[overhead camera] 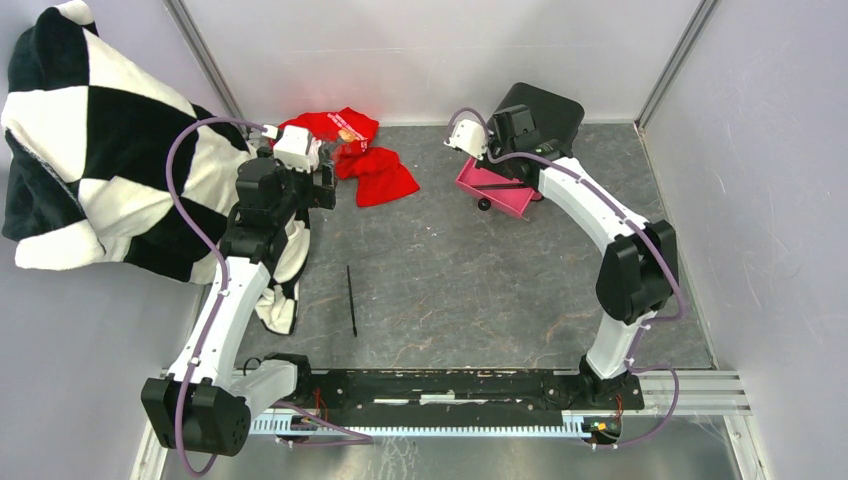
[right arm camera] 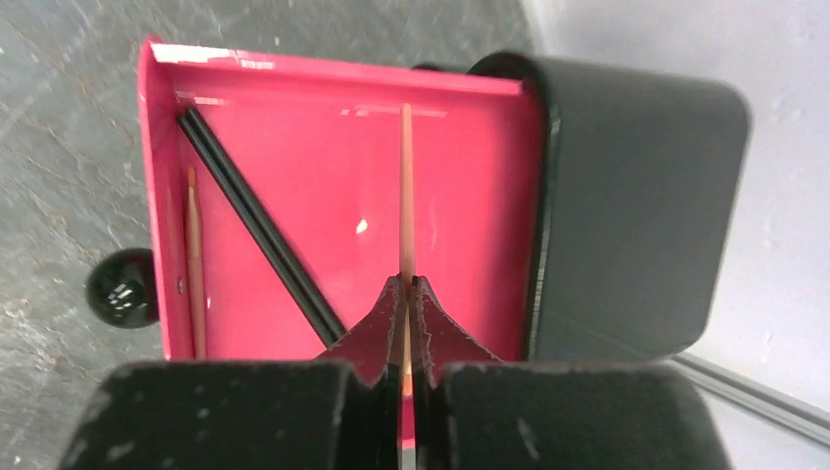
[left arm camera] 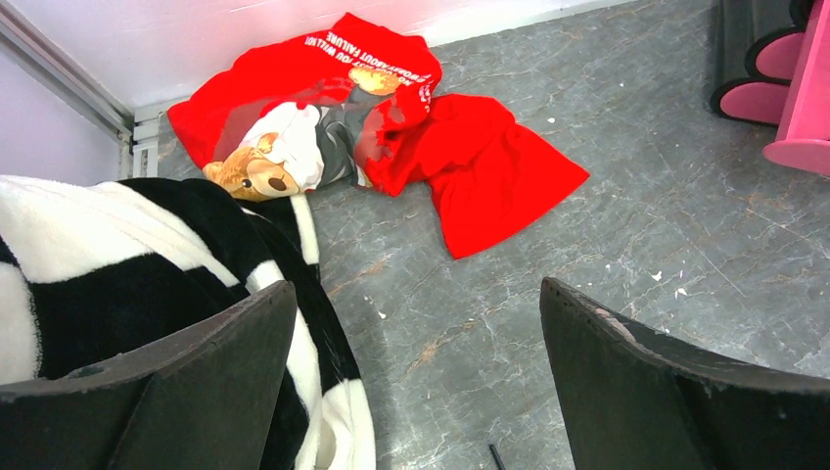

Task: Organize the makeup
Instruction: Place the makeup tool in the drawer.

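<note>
My right gripper (right arm camera: 407, 284) is shut and empty above a thin tan pencil (right arm camera: 406, 196), which lies in the open pink drawer (right arm camera: 470, 196). In that drawer two black pencils lie diagonally and a brown pencil (right arm camera: 194, 264) lies along the left wall. Another thin black pencil (overhead camera: 352, 300) lies on the table's front left. My left gripper (left arm camera: 416, 333) hangs open and empty above the table, beside the blanket. From above, the left gripper (overhead camera: 325, 185) is near the red cloth and the right gripper (overhead camera: 487, 158) is over the drawer (overhead camera: 495, 190).
The black box (overhead camera: 545, 110) stands at the back right, its drawer's round black knob (right arm camera: 122, 287) facing the table. A red cloth (left arm camera: 489, 166) with a teddy-bear print lies at the back. A black-and-white blanket (overhead camera: 90, 150) drapes over the left side.
</note>
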Robot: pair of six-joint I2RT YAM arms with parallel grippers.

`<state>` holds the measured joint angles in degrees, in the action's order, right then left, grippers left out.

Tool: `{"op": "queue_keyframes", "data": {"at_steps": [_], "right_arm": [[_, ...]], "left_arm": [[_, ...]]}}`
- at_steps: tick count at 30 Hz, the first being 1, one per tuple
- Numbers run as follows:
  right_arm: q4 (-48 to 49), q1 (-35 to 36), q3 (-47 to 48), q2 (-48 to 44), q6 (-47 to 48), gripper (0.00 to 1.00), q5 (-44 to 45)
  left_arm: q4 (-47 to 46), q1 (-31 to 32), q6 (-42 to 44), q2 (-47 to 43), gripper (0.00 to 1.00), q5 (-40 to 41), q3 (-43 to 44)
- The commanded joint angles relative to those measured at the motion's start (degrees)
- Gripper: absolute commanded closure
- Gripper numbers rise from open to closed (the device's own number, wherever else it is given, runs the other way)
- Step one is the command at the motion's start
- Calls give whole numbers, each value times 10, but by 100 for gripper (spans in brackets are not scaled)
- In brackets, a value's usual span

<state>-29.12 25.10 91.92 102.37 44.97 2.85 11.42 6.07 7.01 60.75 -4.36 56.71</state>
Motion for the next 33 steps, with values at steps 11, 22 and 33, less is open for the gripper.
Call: {"op": "queue_keyframes", "data": {"at_steps": [11, 22, 33], "right_arm": [[-28, -11, 31, -9, 0, 32, -15], [20, 46, -16, -63, -175, 22, -275], [108, 237, 1, 87, -373, 19, -274]], "left_arm": [[-19, -3, 27, -6, 0, -10, 0], [-25, -4, 10, -3, 0, 8, 4], [-39, -11, -35, -17, 0, 90, 16]]}}
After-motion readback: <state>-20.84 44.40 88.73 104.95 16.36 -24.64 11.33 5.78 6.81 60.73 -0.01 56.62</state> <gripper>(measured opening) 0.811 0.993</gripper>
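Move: The drawer lies under the right hand, which already holds the pinkish makeup tool over it: its middle is about 7 cm below and 2 cm back. The two black pencils in it lie 3 cm back, 8 cm below; the drawer knob is some 6 cm back, 4 cm left, 7 cm below. The black box stands 8 cm ahead, 7 cm right, 10 cm below. From the left hand the drawer is about 8 cm ahead, 33 cm right, 15 cm below. The pinkish tool, pinched crosswise over the open drawer, is lowered some 2.5 cm by the right hand and let go as the fingers open wide. The empty hand then climbs clear and swings about 24 cm left and 15 cm back, towards the black stick on the table, tipping fingers-down with its left side rising, sinking again at the end with the fingers still open. ##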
